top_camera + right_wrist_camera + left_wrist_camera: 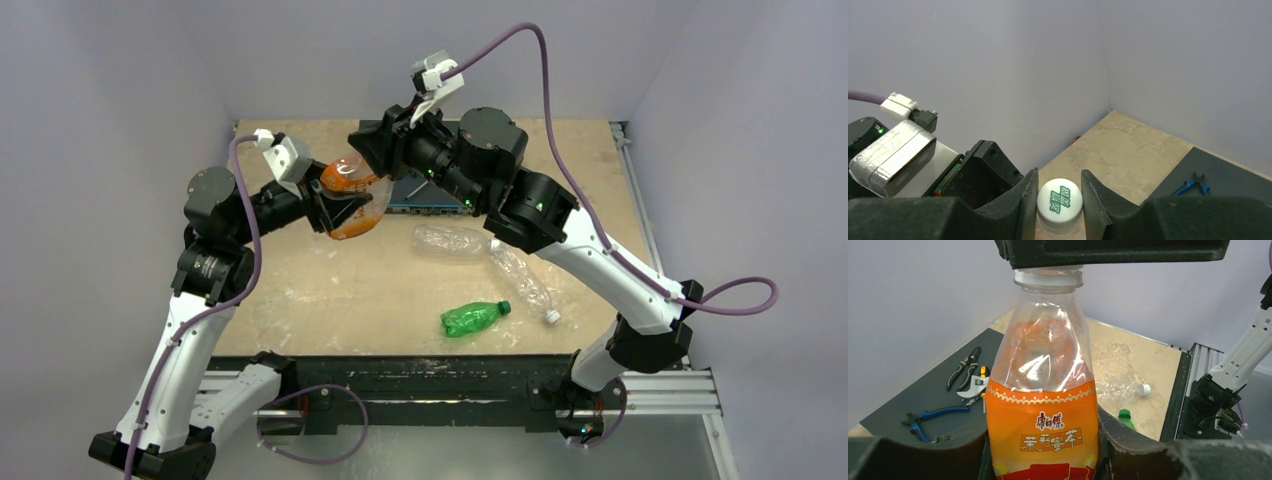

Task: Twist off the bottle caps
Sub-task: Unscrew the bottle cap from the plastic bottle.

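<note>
My left gripper (1043, 445) is shut on the body of the squat bottle with the orange label (1042, 415), holding it off the table at the back (352, 195). My right gripper (1059, 200) is shut on that bottle's white cap (1059, 199), one finger on each side. The cap carries green print. Two clear crinkled bottles (450, 240) (522, 280) lie on the table, both showing white caps (552, 317). A green bottle (472, 318) with a green cap (506, 307) lies nearer the front.
A dark mat (923, 390) at the back holds black pliers (964, 371), a wrench (975, 385) and blue-handled pliers (933, 415). Grey walls close in the back and both sides. A metal rail (660, 400) runs along the front edge.
</note>
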Controlling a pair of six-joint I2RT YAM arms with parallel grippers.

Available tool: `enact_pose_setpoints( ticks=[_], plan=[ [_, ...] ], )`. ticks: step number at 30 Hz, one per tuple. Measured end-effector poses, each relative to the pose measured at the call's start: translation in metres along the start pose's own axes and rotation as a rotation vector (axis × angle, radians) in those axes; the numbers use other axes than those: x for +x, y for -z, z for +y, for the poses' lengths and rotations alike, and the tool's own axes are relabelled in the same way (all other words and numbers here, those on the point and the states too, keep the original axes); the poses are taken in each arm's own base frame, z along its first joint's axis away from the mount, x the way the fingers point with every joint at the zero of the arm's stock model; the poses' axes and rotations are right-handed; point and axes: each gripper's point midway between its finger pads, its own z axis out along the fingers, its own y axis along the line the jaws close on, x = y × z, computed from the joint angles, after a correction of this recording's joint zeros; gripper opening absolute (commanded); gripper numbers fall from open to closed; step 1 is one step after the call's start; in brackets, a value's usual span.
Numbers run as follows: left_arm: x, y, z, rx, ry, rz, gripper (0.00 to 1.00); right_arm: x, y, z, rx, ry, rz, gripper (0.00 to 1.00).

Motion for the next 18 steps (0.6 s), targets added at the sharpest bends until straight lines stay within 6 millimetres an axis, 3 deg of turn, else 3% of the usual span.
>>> enact_pose_setpoints(
  ticks=[6, 11, 18],
  plan=[
    [0.000, 0.000, -0.001, 0.000, 0.002, -0.001, 0.00, 0.000, 0.000, 0.001, -0.005, -0.003, 0.001, 0.02],
    [-0.001, 0.001, -0.005, 0.021, 0.021, -0.001, 0.00, 0.001, 0.003, 0.005, -0.051, 0.019, -0.002, 0.00],
    [-0.015, 0.005, -0.054, 0.294, 0.097, -0.040, 0.00, -0.012, 0.048, 0.035, -0.324, 0.057, -0.065, 0.00]
  ],
)
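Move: The cap already sits between the right fingertips, right at that hand's point. From the left hand, which still grips the upright plastic bottle's body at its own point, the cap is about 12 cm up, some 2 cm ahead and 2 cm right. From the right hand, the clear bottle lies on the table roughly 10 cm ahead, 14 cm right, and the green bottle 7 cm back, 18 cm right, both some 50 cm below. The right fingers keep their pinch on the cap while the left keep the bottle's body. After a brief hold both hands swing back together about 5 cm, drifting a little right and up, the right wrist turning about 15 degrees counter-clockwise and the left as much clockwise, so cap and bottle are twisted against each other in the unscrewing sense. ##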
